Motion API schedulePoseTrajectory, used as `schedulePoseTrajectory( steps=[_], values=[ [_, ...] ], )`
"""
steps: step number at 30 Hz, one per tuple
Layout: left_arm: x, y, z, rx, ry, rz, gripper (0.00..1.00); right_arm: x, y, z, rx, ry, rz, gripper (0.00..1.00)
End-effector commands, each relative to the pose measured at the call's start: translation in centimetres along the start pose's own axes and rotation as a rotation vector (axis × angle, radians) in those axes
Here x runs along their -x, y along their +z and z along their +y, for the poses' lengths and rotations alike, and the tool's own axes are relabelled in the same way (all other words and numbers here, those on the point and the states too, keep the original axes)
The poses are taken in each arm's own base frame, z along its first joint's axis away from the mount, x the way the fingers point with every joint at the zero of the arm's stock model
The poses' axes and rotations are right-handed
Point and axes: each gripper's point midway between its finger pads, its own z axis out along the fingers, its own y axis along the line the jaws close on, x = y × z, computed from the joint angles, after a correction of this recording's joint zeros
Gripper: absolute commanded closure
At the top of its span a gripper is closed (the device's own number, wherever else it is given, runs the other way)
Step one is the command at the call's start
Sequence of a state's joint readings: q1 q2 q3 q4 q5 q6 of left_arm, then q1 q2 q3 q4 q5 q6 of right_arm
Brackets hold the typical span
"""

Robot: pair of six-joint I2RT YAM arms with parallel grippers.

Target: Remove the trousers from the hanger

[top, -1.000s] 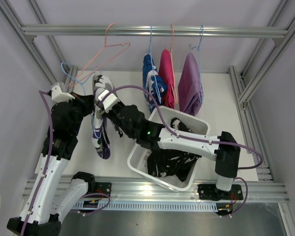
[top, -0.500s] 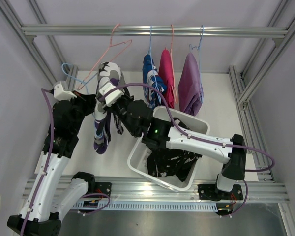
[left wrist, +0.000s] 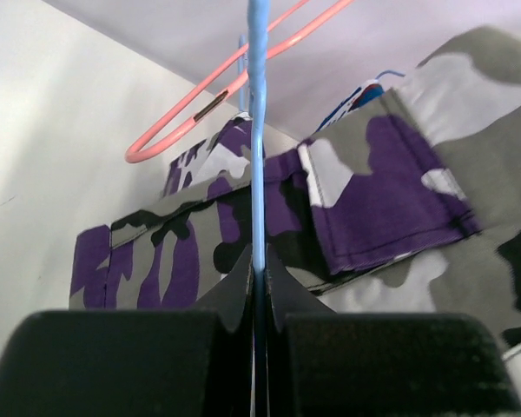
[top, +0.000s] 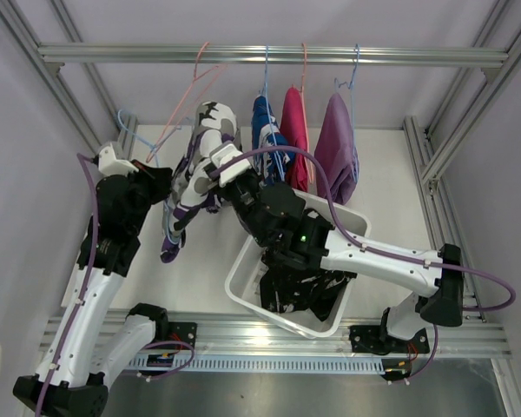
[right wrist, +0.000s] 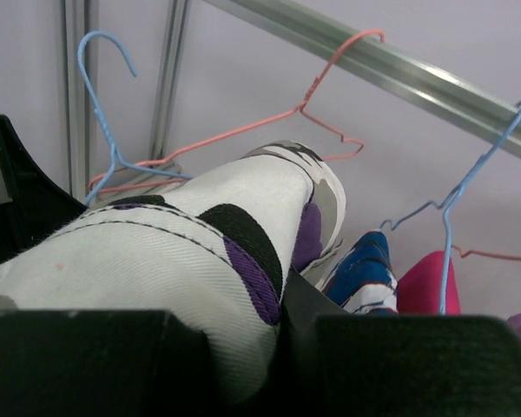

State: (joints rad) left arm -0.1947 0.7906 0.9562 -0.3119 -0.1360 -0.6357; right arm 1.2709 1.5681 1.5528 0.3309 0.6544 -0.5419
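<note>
The purple-white camouflage trousers (top: 194,178) hang between the two arms, partly over a blue wire hanger (left wrist: 258,130). My left gripper (top: 152,178) is shut on that blue hanger, its wire pinched between the fingers (left wrist: 243,278). My right gripper (top: 219,161) is shut on the camouflage trousers (right wrist: 200,252) and holds their top up near the rail. The blue-white patterned trousers (top: 267,139), the bright pink trousers (top: 295,130) and the lilac trousers (top: 334,148) hang on hangers on the rail. The black flecked trousers (top: 304,287) lie in the white bin (top: 243,282).
An empty pink hanger (top: 187,100) hangs on the metal rail (top: 269,55) at the left. Frame posts stand at both sides. The white bin sits under my right arm, near the front rail.
My right gripper has moved up and to the right with the camouflage trousers, pulling them along the blue hanger. My left gripper keeps its hold on the hanger and has shifted slightly right.
</note>
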Motion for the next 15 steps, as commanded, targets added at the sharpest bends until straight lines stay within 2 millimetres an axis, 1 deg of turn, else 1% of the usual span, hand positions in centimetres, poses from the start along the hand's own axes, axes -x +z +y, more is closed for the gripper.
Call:
schedulePoseTrajectory(
  steps=[1,3,6,9,10,11,13,15],
  values=[
    [2.3,-0.1,-1.0,-0.028,0.005,-0.065,1.00,5.3,-1.5,-4.7,-0.106,0.200,-0.157,1.00],
    [2.3,-0.2,-0.9,-0.024,0.006,-0.070,1.00,4.2,-1.9,-4.8,-0.110,0.196,-0.136,1.00],
    [2.2,-0.1,-0.9,-0.024,0.007,-0.065,0.99,3.6,-2.8,-5.7,-0.126,0.197,-0.124,1.00],
    [2.1,-0.1,-1.1,-0.034,0.006,-0.058,0.99,2.9,-3.2,-6.0,-0.114,0.215,-0.105,1.00],
    [2.1,-0.1,-1.2,-0.035,0.006,-0.057,0.99,1.9,-3.2,-5.7,-0.107,0.212,-0.088,1.00],
    [2.2,-0.1,-1.2,-0.035,0.005,-0.059,0.99,1.1,-2.9,-5.5,-0.095,0.211,-0.082,1.00],
    [2.2,-0.2,-1.2,-0.038,0.005,-0.061,0.99,-1.0,-2.1,-4.3,-0.075,0.214,-0.057,1.00],
    [2.1,-0.2,-1.2,-0.038,0.006,-0.058,0.99,-2.2,-0.9,-3.6,-0.066,0.208,-0.048,1.00]
  ],
)
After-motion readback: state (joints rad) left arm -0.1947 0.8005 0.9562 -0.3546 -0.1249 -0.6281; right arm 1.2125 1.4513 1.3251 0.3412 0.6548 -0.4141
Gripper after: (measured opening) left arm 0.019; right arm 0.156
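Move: The right hand already pinches the gray-and-purple trousers, their middle about 5 cm ahead, 4 left and 8 below; the basket lies some 18 cm right, 6 back and 40 below. Blue-and-white trousers hang about 15 cm ahead, 10 right and 5 lower. The blue hanger is roughly 6 cm ahead, 10 left and 9 below. The left hand grips that hanger; the gray-and-purple trousers' middle is some 4 cm ahead, 6 right and 2 above it. Still pinching the gray-and-purple trousers, the right hand draws them away from the left hand and the blue hanger: down about 5 cm, quickest at first, and to the right by 3 to 4 cm, the fingers tipping slightly downward. The left hand keeps its closed grip on the hanger wire and sinks just over 1 cm. ##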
